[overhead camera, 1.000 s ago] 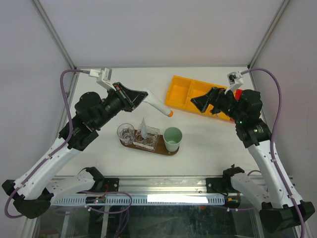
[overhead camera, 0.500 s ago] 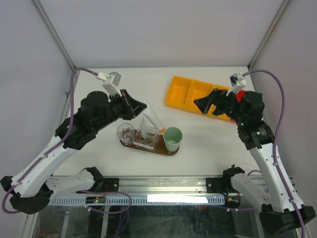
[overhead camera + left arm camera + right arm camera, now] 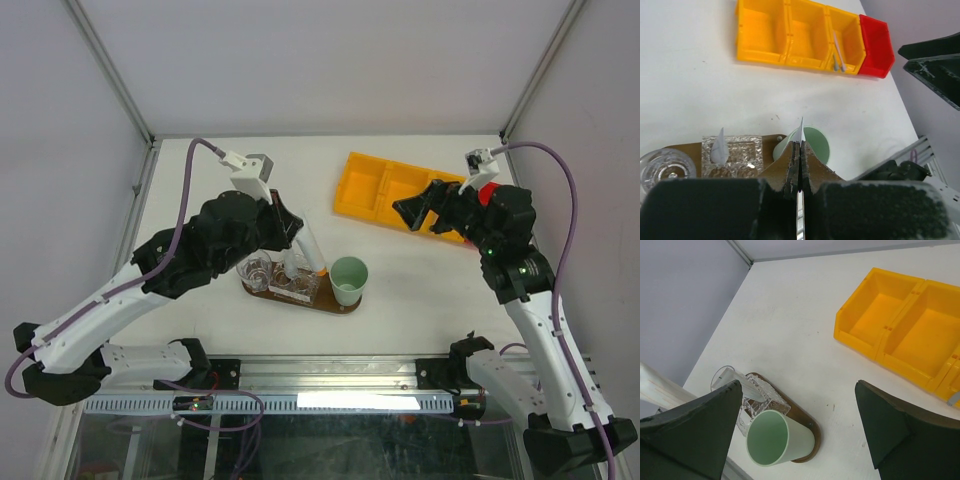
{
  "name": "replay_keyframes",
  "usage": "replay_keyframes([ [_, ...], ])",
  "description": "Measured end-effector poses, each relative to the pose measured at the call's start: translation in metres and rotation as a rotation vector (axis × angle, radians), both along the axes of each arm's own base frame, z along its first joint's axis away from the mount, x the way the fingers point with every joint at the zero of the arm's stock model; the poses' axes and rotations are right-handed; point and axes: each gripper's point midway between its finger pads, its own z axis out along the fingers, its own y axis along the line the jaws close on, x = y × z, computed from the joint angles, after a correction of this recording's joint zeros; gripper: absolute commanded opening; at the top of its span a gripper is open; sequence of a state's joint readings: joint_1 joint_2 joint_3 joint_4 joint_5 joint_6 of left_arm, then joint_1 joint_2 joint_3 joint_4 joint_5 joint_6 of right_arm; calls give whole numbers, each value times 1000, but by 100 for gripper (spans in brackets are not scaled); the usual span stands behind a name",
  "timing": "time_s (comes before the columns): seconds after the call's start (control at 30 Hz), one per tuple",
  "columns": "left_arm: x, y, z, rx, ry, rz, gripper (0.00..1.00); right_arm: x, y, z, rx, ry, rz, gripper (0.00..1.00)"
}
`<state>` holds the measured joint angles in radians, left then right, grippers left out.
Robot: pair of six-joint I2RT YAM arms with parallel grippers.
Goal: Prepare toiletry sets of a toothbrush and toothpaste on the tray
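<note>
The dark brown oval tray (image 3: pixel 342 305) lies at the near middle of the table. On it stand a round clear glass (image 3: pixel 254 270), a square clear glass (image 3: pixel 293 284) with a white tube (image 3: pixel 289 262) in it, and a mint-green cup (image 3: pixel 348 279). My left gripper (image 3: pixel 298 232) is shut on a white tube with an orange cap (image 3: pixel 314 256), slanting down between the square glass and the cup. In the left wrist view the gripper (image 3: pixel 801 145) pinches the tube (image 3: pixel 801 131) edge-on above the cup (image 3: pixel 816 144). My right gripper (image 3: pixel 415 210) is open and empty over the yellow bin; the right wrist view (image 3: pixel 800 435) shows the cup (image 3: pixel 775 437) and tray (image 3: pixel 807 426) between its fingers.
A yellow compartmented bin (image 3: pixel 385 190) with a red bin (image 3: pixel 875 37) at its end lies at the back right. A thin brush (image 3: pixel 837 52) lies in the last yellow compartment. Cage posts stand at the back corners.
My left arm has turned and come down, carrying the tube to the gap between square glass and cup. The right arm has barely moved.
</note>
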<state>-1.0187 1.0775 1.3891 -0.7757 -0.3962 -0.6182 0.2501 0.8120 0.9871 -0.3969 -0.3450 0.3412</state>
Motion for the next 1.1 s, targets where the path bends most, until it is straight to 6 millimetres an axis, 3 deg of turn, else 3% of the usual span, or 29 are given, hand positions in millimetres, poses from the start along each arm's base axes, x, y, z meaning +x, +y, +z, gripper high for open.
replay_keyframes([
  [0.2, 6, 8, -9, 74, -19, 45, 0, -1, -2, 0, 1, -5, -5, 99],
  [0.47, 10, -1, -31, 188, -21, 53, 0, -3, -4, -1, -4, -11, -10, 99],
  [0.7, 17, 1, -38, 235, -32, 88, 0, -4, -11, -1, -33, -20, -35, 99],
  [1.1, 24, 1, -68, 319, -55, 113, 0, -13, -22, 14, -47, -94, -71, 99],
])
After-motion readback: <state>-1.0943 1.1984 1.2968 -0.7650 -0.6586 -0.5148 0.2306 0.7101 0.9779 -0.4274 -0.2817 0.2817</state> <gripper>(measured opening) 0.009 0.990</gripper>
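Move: The left hand holds a toothpaste tube cap-down; the clear holder's free right-hand slot lies about 2 cm ahead of that hand, 2 cm right and 28 cm below. Of that slot, the standing tube is some 6 cm left and 1 cm farther out, the green cup about 10 cm right and 2 cm nearer. From the right hand the slot lies roughly 23 cm left, 4 cm back and 27 cm below. Left hand lowers the gripped tube about 6 cm towards the free slot, easing forward, tilting steeper some 20 degrees. ##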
